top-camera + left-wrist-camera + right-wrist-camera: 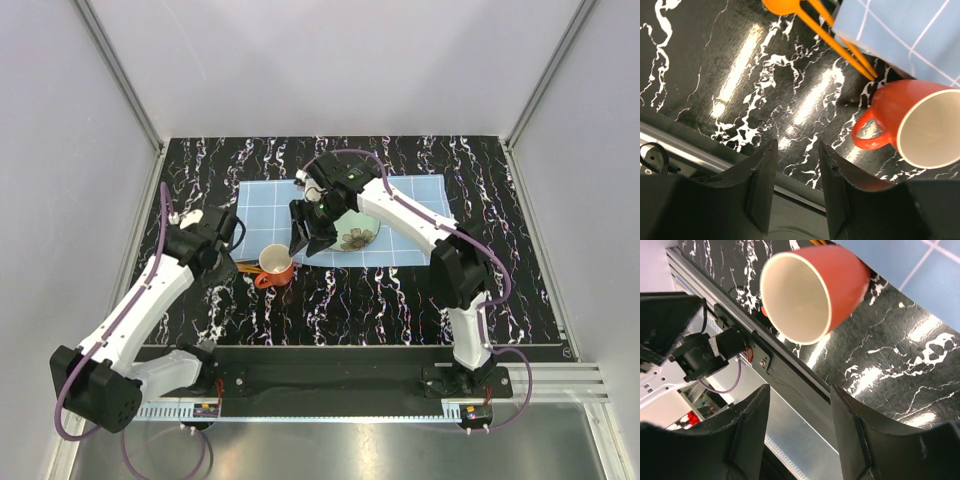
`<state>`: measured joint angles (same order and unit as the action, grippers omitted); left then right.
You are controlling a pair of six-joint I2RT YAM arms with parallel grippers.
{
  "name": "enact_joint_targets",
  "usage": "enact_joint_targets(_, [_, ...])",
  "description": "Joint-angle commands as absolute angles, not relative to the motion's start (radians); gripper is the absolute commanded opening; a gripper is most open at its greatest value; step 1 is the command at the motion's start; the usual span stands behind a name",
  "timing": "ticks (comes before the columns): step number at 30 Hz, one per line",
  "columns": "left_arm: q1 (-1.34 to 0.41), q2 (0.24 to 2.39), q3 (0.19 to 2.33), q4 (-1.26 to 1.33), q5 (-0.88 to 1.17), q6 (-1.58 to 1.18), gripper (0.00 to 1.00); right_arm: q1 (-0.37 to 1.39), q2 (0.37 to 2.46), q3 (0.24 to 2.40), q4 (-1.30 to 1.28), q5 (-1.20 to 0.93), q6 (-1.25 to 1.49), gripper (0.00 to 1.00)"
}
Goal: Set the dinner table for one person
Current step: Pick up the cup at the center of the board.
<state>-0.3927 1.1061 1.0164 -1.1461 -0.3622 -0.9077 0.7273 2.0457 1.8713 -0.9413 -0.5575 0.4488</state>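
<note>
On the dinner table (400, 290), a black top with white veins, lies a light blue gridded placemat (262, 205). A pale floral dish (360, 236) rests on the mat, partly hidden by my right arm. An orange-red mug (275, 264) stands upright just off the mat's near left corner. Orange utensils (830, 35) lie beside it. My right gripper (305, 240) hovers over the mat's near edge, right of the mug (805, 290), open and empty (800, 392). My left gripper (228, 242) is left of the mug (920, 125), jaws open (797, 150) with nothing between them.
The placemat's corner (905, 35) overlaps the utensils' handles. A black base rail (330, 372) runs along the table's near edge. Grey walls enclose the table on three sides.
</note>
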Motion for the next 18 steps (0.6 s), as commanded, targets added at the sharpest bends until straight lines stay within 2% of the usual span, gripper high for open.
enact_joint_targets(1, [-0.393, 1.078, 0.996, -1.154, -0.396, -0.936, 0.43, 0.745, 2.082, 1.954, -0.966, -0.515, 0.434, 0.59])
enact_joint_targets(18, [-0.393, 1.051, 0.97, -1.141, -0.394, -0.943, 0.43, 0.793, 2.276, 2.161, -1.084, -0.407, 0.396, 0.58])
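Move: The cup's middle is about 6 cm to the right hand's left, 3 cm ahead and 11 cm below. Of the cup, the plate lies some 14 cm to the right and 9 cm farther out, and the orange utensils about 9 cm to the left and 1 cm farther out. From the left hand, the cup is roughly 13 cm to the right, 9 cm ahead and 10 cm below. Open right hand sinks about 5 cm, easing 2 cm left to the cup's rim and tilting some 10 degrees. ##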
